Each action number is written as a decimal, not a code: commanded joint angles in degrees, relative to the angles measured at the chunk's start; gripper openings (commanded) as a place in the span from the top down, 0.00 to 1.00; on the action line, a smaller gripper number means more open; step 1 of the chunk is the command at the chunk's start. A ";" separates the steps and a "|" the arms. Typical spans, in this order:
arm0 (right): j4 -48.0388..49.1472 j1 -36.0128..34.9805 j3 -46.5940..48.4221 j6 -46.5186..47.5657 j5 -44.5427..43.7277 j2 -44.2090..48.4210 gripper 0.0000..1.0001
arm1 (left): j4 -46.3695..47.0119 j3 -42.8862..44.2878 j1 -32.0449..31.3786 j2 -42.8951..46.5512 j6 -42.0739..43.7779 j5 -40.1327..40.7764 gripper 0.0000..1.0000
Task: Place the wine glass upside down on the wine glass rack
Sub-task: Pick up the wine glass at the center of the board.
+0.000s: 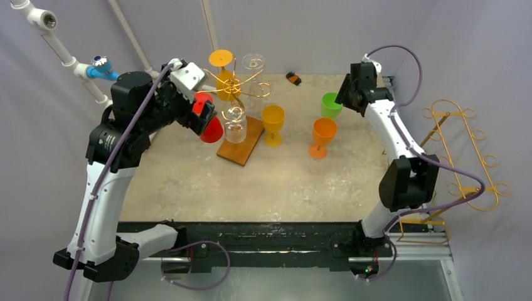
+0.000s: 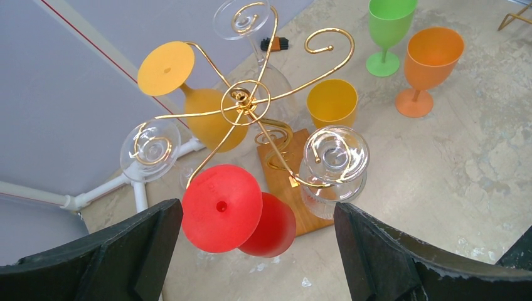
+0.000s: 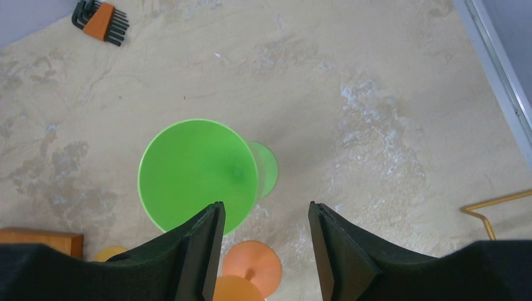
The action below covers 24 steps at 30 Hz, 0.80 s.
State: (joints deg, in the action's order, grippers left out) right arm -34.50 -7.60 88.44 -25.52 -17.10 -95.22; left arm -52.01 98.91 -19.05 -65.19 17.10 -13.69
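Note:
The gold wire rack (image 1: 233, 84) (image 2: 244, 98) stands on a wooden base at the back left. An orange-yellow glass and clear glasses hang from it upside down. A red wine glass (image 1: 212, 128) (image 2: 221, 207) also hangs foot-up from one arm. My left gripper (image 1: 199, 111) (image 2: 257, 208) is open, its jaws wide apart on either side of the red foot and not touching it. My right gripper (image 1: 347, 94) (image 3: 265, 205) is open above an upright green wine glass (image 1: 330, 105) (image 3: 194, 172), whose rim sits by the left finger.
An orange glass (image 1: 322, 135) (image 2: 430, 59) and a yellow glass (image 1: 273, 122) (image 2: 331, 100) stand upright mid-table. A hex key set (image 1: 293, 78) (image 3: 100, 15) lies at the back. A second gold rack (image 1: 464, 144) sits off the table's right edge. White pipes (image 1: 63, 56) run behind the left arm.

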 commanded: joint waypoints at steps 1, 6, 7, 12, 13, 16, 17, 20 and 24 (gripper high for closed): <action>1.50 0.38 3.54 -0.54 -0.63 -2.79 0.41 | -1.61 2.27 -0.02 -0.13 -1.97 1.26 0.00; 2.07 0.65 3.75 -0.84 0.25 -6.77 0.46 | -2.08 2.27 -0.02 -0.13 -2.21 0.78 0.00; 2.17 0.72 3.69 -0.85 0.17 -7.45 0.49 | -2.16 2.25 -0.02 -0.12 -2.23 0.71 0.00; 2.24 1.34 4.62 -1.11 0.21 -9.18 0.66 | -2.24 2.38 -0.02 0.29 -2.16 0.56 0.00; 2.12 1.35 5.04 -1.17 0.25 -9.05 0.71 | -2.27 2.46 -0.02 0.18 -2.28 0.46 0.00; 2.01 1.36 6.74 -1.29 -0.21 -7.47 0.90 | -2.53 2.87 -0.02 0.15 -2.58 0.02 0.00; 1.93 1.36 7.51 -1.29 -0.57 -6.33 0.96 | -2.50 2.86 -0.02 0.15 -2.72 -0.22 0.00; 1.32 1.32 10.14 -1.53 -2.00 -3.02 1.00 | -2.55 2.78 -0.02 -0.02 -3.15 -0.84 0.00; 1.87 1.36 12.63 -1.92 -1.98 3.03 1.00 | -2.22 2.91 -0.02 -0.14 -3.76 -1.84 0.00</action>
State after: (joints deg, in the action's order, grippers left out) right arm -34.28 -6.44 95.77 -26.35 -17.30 -101.32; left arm -52.93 99.66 -19.05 -65.43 16.93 -15.55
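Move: The green wine glass stands about 4 cm ahead of the right hand and 4 cm to its left, its middle some 12 cm below. The orange glass is about 10 cm nearer the base than the green one and 3 cm farther left; the yellow glass is roughly 23 cm left of the right hand and 3 cm back. From the left hand, the green glass lies some 21 cm ahead, 43 cm right and 33 cm lower. Right hand sinks about 7 cm, drifting forward, pinches the green glass's right wall, then rises some 7 cm. ##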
